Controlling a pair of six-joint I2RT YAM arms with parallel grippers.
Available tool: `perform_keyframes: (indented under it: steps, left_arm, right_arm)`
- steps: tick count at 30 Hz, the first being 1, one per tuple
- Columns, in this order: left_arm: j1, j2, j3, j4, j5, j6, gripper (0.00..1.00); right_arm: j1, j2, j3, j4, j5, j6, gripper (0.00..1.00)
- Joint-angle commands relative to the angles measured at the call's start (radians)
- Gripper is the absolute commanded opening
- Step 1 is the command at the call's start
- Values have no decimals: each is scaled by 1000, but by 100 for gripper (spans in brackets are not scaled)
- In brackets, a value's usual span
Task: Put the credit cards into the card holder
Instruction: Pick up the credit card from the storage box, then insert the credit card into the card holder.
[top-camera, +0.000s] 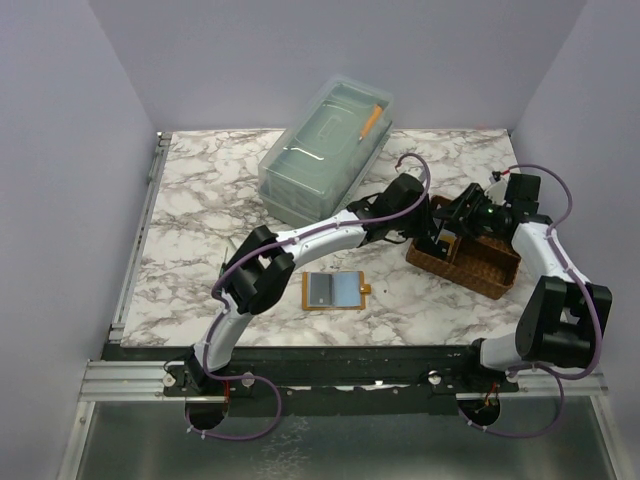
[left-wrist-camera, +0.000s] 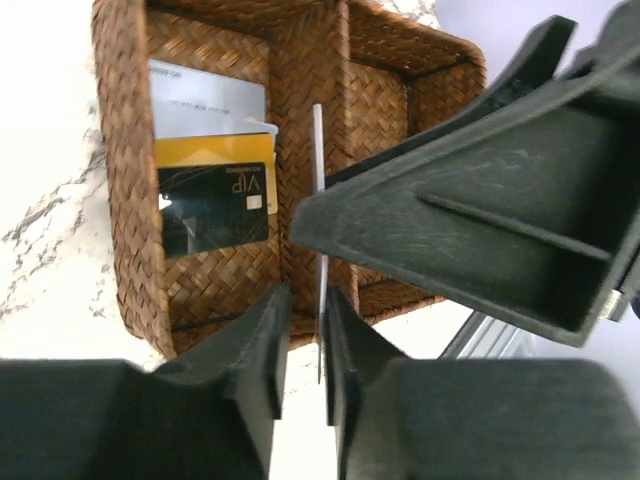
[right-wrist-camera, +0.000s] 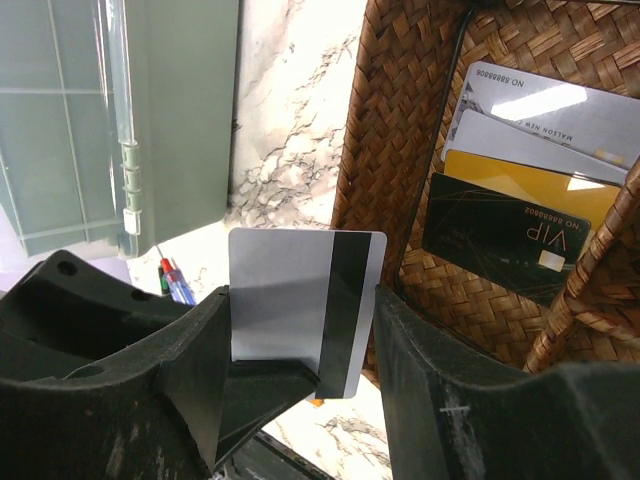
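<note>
A grey credit card with a black stripe stands upright above the woven tray's edge, and my right gripper is shut on its two side edges. My left gripper straddles the same card, seen edge-on. The card lies against one left finger and a narrow gap shows to the other. A left finger shows beside the card's lower part. More credit cards, grey, yellow and black, lie in one compartment of the tray. The card holder lies open on the table, left of both grippers.
The brown woven divided tray sits at the right under both grippers. A clear lidded plastic box stands at the back centre, with pens beside it. The table's front edge is just below the card holder.
</note>
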Motion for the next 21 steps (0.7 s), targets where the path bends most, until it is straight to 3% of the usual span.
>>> perform_keyframes:
  steps: [1, 4, 7, 8, 9, 10, 16, 20, 21]
  left_arm:
    - [-8, 26, 70, 3, 45, 54, 16]
    - [-7, 14, 64, 3, 62, 86, 0]
    - [-7, -24, 37, 7, 66, 130, 0]
    - [-7, -39, 26, 10, 66, 143, 0]
    - [-6, -62, 12, 14, 66, 157, 0]
    - [-5, -81, -7, 18, 66, 169, 0]
    - [24, -238, -154, 41, 117, 192, 0]
    - [71, -410, -340, 88, 161, 176, 0]
    - [90, -456, -391, 104, 177, 160, 0]
  right_arm:
    - [-3, -48, 2, -43, -22, -30, 14]
    - [-3, -86, 8, -62, 0, -61, 33]
    - [-3, -128, 17, -80, 13, -124, 57]
    - [-4, -137, 24, -92, 6, -154, 68]
    - [-3, -142, 36, -107, -8, -183, 95]
    - [-3, -147, 48, -126, -24, -203, 99]
    - [-3, -215, 89, -142, -131, -91, 100]
    - [-4, -206, -10, 18, -549, 44, 100]
    - [2, -210, -59, 172, -629, 147, 100]
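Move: The credit card to be taken is still spread edge to edge in the right fingers, its middle at that hand's point. The left fingers straddle its near end, with its middle about 2 cm ahead and level. From the left hand, the remaining cards lie about 10 cm below, 1 cm ahead and 1 cm right; the storage box's middle is some 6 cm right, 3 back and 11 below; the open card holder is roughly 21 cm left, 11 back and 13 below. The left fingers close from part-open and pinch the near end of the credit card in the air while easing up a little. The right fingers then spread wide and let go of its edges, that hand rising about 9 cm clear and tipping its fingers up. The left hand draws the card off to the left, about 6 cm, also up and back, towards the card holder. ##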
